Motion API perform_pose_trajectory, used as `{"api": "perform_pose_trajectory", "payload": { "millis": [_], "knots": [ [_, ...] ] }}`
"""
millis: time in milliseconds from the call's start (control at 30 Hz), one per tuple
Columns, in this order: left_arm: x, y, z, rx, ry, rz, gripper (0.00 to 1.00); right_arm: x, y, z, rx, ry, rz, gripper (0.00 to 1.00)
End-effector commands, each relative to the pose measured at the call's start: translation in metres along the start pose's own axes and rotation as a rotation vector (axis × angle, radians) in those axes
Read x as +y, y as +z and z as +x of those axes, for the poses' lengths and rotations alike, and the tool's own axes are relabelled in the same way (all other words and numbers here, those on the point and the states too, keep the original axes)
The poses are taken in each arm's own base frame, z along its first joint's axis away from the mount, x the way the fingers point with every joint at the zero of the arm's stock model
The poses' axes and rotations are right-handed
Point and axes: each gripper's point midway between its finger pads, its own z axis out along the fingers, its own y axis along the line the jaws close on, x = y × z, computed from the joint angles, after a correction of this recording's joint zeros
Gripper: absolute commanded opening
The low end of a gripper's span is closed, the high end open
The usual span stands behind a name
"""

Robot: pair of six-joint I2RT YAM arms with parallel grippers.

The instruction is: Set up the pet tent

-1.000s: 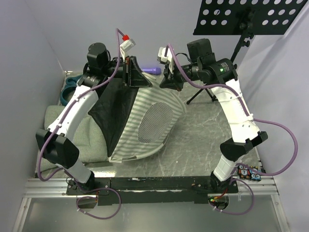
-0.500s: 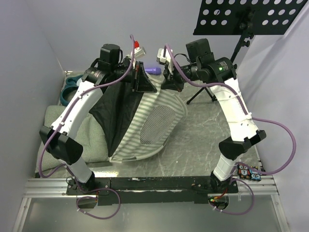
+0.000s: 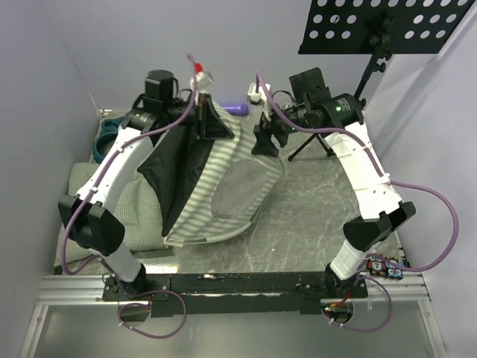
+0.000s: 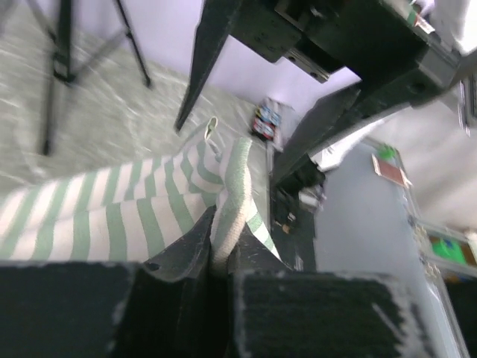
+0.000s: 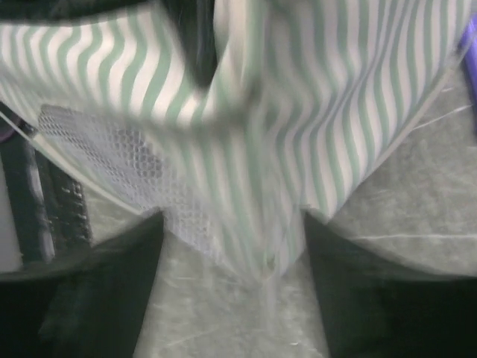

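The pet tent [image 3: 223, 186] is green-and-white striped, with black lining on its left and a white mesh panel [image 3: 235, 188]. It stands half raised in the middle of the table. My left gripper [image 3: 211, 123] is shut on the tent's top striped edge [image 4: 227, 216] and holds it up. My right gripper [image 3: 266, 144] is open, just right of the tent's upper corner and above it. In the right wrist view the tent's striped corner [image 5: 313, 134] and mesh [image 5: 112, 142] hang between the spread fingers, apart from them.
A green-checked quilted cushion [image 3: 141, 212] lies under the tent's left side. A teal object [image 3: 104, 138] sits at the far left. A black tripod stand [image 3: 317, 145] with a perforated tray is at the back right. A purple object [image 3: 237, 108] lies behind the tent.
My left gripper has swung back left a little with the tent edge still in it. My right gripper has dropped lower and moved toward the tent's upper right corner.
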Motion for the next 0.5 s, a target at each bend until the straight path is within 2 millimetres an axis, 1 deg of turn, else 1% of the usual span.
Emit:
{"api": "perform_pose_trajectory", "payload": {
  "millis": [0,67,100,133,200,267,333,400,433,467],
  "knots": [
    [-0.008,-0.022,-0.042,-0.105,0.079,-0.007,0.05,0.004,-0.028,-0.013,-0.104,0.054,0.001,0.99],
    [-0.011,-0.026,-0.052,-0.116,0.096,0.021,0.03,0.004,-0.041,-0.023,-0.184,0.062,0.014,1.0],
    [-0.013,-0.029,-0.056,-0.124,0.109,0.036,0.03,-0.002,-0.046,-0.03,-0.235,0.058,0.037,1.0],
    [-0.014,-0.031,-0.061,-0.136,0.114,0.042,0.03,-0.004,-0.051,-0.03,-0.261,0.069,0.056,1.0],
    [-0.018,-0.038,-0.074,-0.17,0.142,0.05,0.03,-0.015,-0.059,-0.026,-0.306,0.116,0.111,1.0],
    [-0.022,-0.045,-0.081,-0.181,0.149,0.072,0.03,-0.023,-0.06,-0.013,-0.311,0.148,0.14,1.0],
    [-0.026,-0.048,-0.089,-0.195,0.163,0.084,0.04,-0.033,-0.057,0.006,-0.292,0.189,0.153,1.0],
    [-0.028,-0.05,-0.095,-0.208,0.165,0.087,0.04,-0.032,-0.049,0.025,-0.274,0.212,0.11,0.99],
    [-0.028,-0.051,-0.099,-0.22,0.165,0.079,0.05,-0.03,-0.048,0.032,-0.26,0.193,0.098,0.99],
    [-0.025,-0.052,-0.103,-0.231,0.163,0.068,0.05,-0.022,-0.042,0.043,-0.249,0.189,0.066,0.98]
  ]
}}
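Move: The left hand still grips the tent's striped top. The edge the right hand is letting go lies about 6 cm right of the left hand, 2 cm back and 5 cm lower. From the right hand that edge is level ahead, some 3 cm left and 3 cm below; the mesh window is about 9 cm back, 7 cm left and 15 cm below; the purple microphone is 25 cm ahead, 7 cm left and 35 cm down. Right fingers finish opening and back off right about 7 cm; left, keeping its grip, lifts the tent 8 cm. ##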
